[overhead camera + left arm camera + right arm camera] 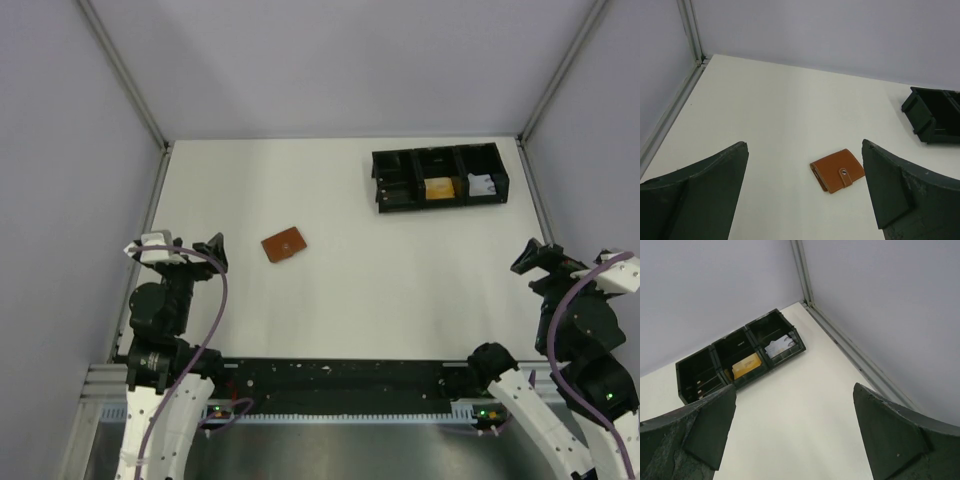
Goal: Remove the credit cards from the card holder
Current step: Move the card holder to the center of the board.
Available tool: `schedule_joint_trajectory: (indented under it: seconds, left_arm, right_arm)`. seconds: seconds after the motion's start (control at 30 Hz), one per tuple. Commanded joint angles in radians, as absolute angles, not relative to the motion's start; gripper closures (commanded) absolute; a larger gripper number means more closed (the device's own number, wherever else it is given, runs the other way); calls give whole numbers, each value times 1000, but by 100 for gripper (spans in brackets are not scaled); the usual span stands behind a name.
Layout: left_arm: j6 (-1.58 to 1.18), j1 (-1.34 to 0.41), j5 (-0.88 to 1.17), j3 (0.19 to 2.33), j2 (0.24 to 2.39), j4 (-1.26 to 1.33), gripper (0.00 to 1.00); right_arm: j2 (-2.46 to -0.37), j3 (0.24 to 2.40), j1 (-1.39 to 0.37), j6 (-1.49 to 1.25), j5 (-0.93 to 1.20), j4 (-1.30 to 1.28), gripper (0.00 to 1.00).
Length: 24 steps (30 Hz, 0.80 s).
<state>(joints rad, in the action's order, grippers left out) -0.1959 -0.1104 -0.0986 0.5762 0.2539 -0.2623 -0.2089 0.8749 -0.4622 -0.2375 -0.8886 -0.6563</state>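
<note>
The brown card holder (284, 244) lies flat and folded shut on the white table, left of centre. In the left wrist view the card holder (837, 170) shows its closure tab with a snap, and card edges peek from its left side. My left gripper (192, 252) is open and empty, to the left of the holder and apart from it; in its own view the left gripper (805, 195) has wide-spread jaws. My right gripper (545, 262) is open and empty at the far right, its jaws wide in its own view (795, 435).
A black three-compartment tray (438, 178) stands at the back right; its middle bin holds an orange item (746, 365) and its right bin a white one (778, 346). Grey walls and metal frame rails (850, 352) enclose the table.
</note>
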Motion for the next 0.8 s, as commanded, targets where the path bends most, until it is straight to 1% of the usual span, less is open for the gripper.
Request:
schedule_joint_trajectory:
  seconds: [0.0,0.13,0.27,0.43,0.63,0.77]
  left_arm:
    - [-213,-103,-69,612,264,-232,1]
    - [-225,-103,-5,617,314,-221,1]
    - [-230,-103,148,666,472,-267,1]
    - [-221,-103,326,799,740,-376,2]
    - [-147,-103,344,1023,1128,-552,1]
    - [-106,-104,425,1207,1408,-632,1]
  right_arm:
    - [-201,874,-469,-242,-885,-653,1]
    - [-201,865,-469,-252,-850,-652,2]
    - [-201,856,-471,-241,-784,-641,2]
    - [-201,830,-469,-222,-672,-615,2]
    - [-203,802,-469,-202,-556,-583,2]
    - [-202,798,-471,-204,-512,-581,2]
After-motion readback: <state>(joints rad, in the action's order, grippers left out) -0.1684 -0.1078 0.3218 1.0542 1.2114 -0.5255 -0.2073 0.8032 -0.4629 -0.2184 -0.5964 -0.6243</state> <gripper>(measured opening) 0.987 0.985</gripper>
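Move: The card holder lies about 18 cm ahead of the left gripper, some 9 cm to its right and roughly 28 cm below. The black sorting box stands well beyond it, its middle around 45 cm to the right of the card holder and 20 cm farther out. From the right gripper the card holder is about 27 cm ahead, some 42 cm to the left and 32 cm below. Bring the open left gripper forward, down and to the right towards the card holder, about 16 cm in all and gathering speed, while tipping the fingers some 40 degrees downward and swinging them clockwise. Meanwhile ease the right gripper, also open, about 6 cm, mostly left, turning it counter-clockwise. Touch nothing yet. ##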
